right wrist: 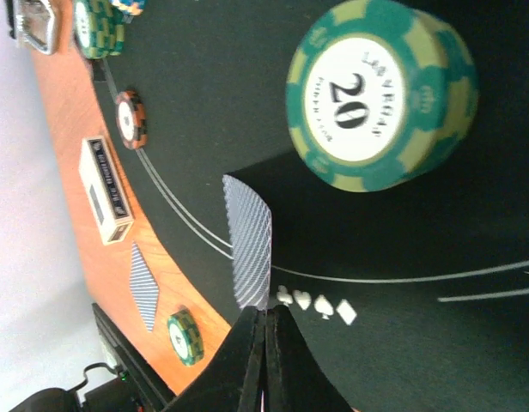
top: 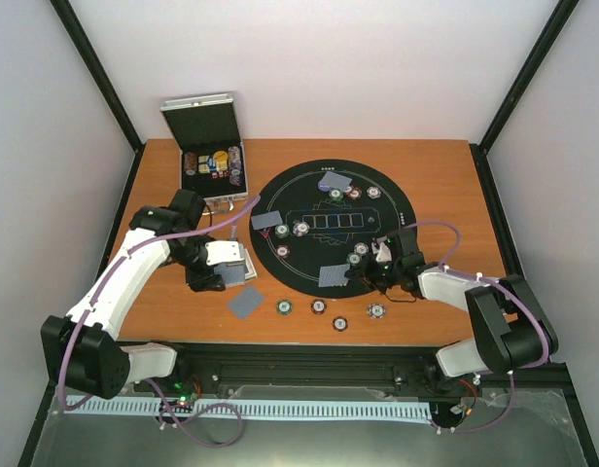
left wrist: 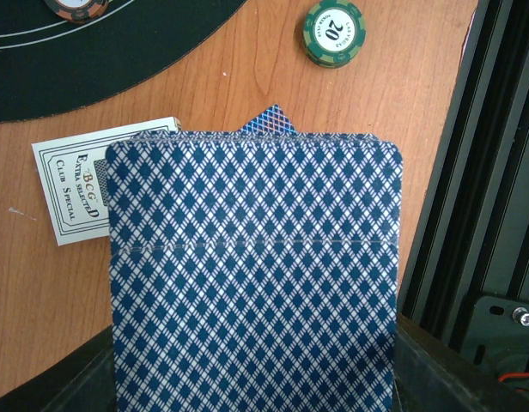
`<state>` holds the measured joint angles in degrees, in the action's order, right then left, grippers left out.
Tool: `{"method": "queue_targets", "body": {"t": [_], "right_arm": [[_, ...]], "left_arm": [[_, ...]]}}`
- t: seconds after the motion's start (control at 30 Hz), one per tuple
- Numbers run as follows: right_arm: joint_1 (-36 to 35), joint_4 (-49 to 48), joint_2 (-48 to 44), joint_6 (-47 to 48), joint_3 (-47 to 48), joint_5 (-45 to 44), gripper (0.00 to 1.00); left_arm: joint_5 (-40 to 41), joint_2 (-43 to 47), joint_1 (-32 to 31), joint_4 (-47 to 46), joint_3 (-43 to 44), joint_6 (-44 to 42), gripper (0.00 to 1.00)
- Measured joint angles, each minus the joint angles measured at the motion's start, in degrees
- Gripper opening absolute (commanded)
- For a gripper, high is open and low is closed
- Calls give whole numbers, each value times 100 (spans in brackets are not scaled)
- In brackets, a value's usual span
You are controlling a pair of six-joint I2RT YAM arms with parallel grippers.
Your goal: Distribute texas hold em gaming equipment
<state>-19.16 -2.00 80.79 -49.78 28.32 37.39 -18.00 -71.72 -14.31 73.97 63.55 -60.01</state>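
My left gripper (top: 229,269) hovers over the wood left of the mat, shut on a deck of blue-and-white diamond-backed playing cards (left wrist: 256,275). The deck fills the left wrist view and hides the fingers. My right gripper (right wrist: 266,313) lies low over the black mat's (top: 397,209) near right part, shut on the near end of one playing card (right wrist: 247,245) that rests almost flat on the felt. A big green 20 chip (right wrist: 380,90) stands just right of it. Other cards (top: 265,221) and chips (top: 299,230) lie spread around the mat.
The open silver case (top: 210,146) stands at the back left. A white card box (left wrist: 71,189) lies by the deck, a green chip (left wrist: 333,33) beyond it. A loose card (top: 249,302) and several chips (top: 319,306) sit along the table's front edge, near the black rail (left wrist: 471,172).
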Motion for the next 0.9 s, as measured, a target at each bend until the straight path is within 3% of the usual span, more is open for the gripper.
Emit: {"method": "queue_targets", "body": {"t": [0.27, 0.53, 0.7, 0.9], "right_arm": [[-46, 802, -205, 286, 269, -575, 45], [-326, 1165, -1113, 223, 636, -789, 58], [-1504, 800, -1003, -264, 905, -826, 70], [-2826, -284, -101, -839, 1569, -761, 74]], "left_arm": [[-24, 0, 0, 22, 0, 0, 1], [-74, 0, 0, 57, 4, 0, 1], [-127, 0, 0, 55, 4, 0, 1], [-160, 0, 0, 55, 4, 0, 1]]}}
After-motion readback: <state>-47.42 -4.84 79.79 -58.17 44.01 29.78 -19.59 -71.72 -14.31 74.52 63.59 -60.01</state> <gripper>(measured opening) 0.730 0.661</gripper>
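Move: The card still pinched in the right fingers lies about 4 cm to their left and a centimetre lower, over the mat. The near green 20 chip stack stands some 5 cm ahead of this hand; the deck held by the left hand is roughly 29 cm to its left, level ahead and about 10 cm higher. From the left hand the card lies about 25 cm right, 2 cm back, 13 cm below. The right fingers open, releasing the card, then rise about 11 cm and swing 15 cm left towards the deck. ##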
